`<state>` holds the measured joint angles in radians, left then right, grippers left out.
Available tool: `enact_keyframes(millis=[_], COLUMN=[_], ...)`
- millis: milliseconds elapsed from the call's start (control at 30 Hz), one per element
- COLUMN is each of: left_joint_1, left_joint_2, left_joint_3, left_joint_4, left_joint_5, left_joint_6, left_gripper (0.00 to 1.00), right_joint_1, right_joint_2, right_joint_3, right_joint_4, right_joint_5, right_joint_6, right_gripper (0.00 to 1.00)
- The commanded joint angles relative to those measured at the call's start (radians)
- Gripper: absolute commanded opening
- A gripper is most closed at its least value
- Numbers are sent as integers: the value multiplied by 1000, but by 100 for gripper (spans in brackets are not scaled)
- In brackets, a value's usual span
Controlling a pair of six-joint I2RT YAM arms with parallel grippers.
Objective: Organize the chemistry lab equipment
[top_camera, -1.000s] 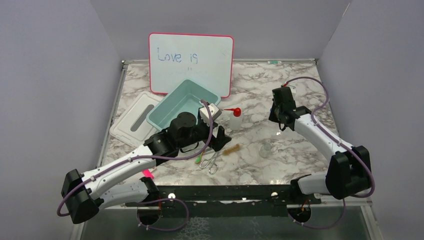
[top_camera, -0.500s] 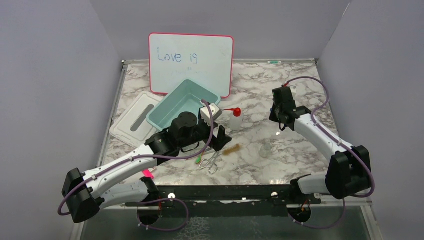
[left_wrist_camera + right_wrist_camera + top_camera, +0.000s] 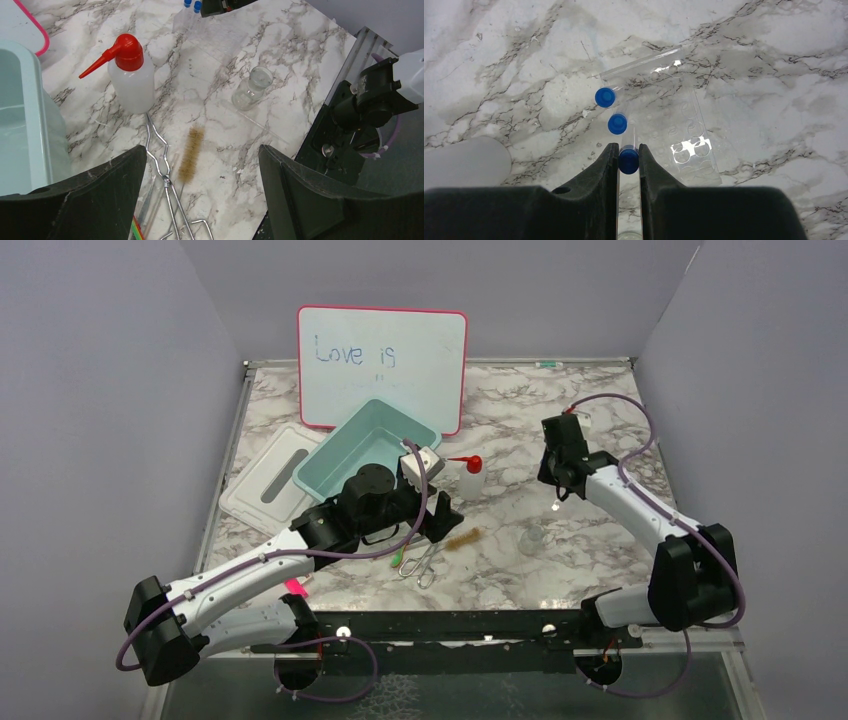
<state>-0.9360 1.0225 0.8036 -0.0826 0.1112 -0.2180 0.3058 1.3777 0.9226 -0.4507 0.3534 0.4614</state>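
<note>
My right gripper [image 3: 628,150] is shut on a blue-capped clear tube [image 3: 628,161], held above the marble. Two more blue-capped tubes [image 3: 605,97] stand in a clear rack [image 3: 684,135] just ahead of it. My left gripper [image 3: 202,150] hangs open over the brown bristle brush [image 3: 191,154] and the metal tongs [image 3: 161,165], touching neither. The white squeeze bottle [image 3: 131,80] with its red nozzle stands beyond them. The small glass flask [image 3: 251,89] stands to the right. From above, the right gripper [image 3: 562,490] is at the right of the table and the left gripper [image 3: 440,515] near the middle.
A teal bin [image 3: 340,455] sits behind the left arm, its white lid [image 3: 268,480] lying to its left. The pink-framed whiteboard [image 3: 382,365] leans on the back wall. A pink marker [image 3: 294,587] lies by the left arm. A coloured item lies beside the tongs.
The right arm has edged slightly left and down with the tube still in its fingers. The left gripper has hardly moved and stays open.
</note>
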Motion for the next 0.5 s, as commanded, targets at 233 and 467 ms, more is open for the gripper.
enact_keyframes(millis=[233, 467], left_joint_1=[-1, -2], left_joint_2=[-12, -13], left_joint_3=[-17, -17], left_joint_4=[26, 24], left_joint_5=[7, 2], left_joint_6=[-4, -7], left_gripper=[85, 85], right_joint_1=[-3, -4], right_joint_2=[72, 19], right_joint_3=[-3, 25], right_joint_4=[11, -7], right_joint_5=[5, -18], right_joint_6=[11, 19], right_gripper=[29, 53])
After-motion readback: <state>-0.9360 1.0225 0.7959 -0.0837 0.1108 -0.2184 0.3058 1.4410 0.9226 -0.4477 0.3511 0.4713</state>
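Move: I still hold the blue-capped test tube in my right hand, upright above its hole in the clear rack; the rack's middle is about 3 cm right and 7 cm below. The nearer racked tube's cap is some 2 cm ahead, 1 cm left; the farther one's 5 cm ahead, 1 cm left, both slightly lower. The wash bottle stands 15 cm left, 2 cm back. From my left hand the rack lies about 13 cm ahead, 23 cm right, 18 cm below. I lower my right hand nearly straight down, about 2 cm, easing the tube into its rack hole beside the other two, with the fingertips tilting only a few degrees. Near the bottom I open my fingers to about half, let go of the blue cap and stay there with a finger clear on either side. ##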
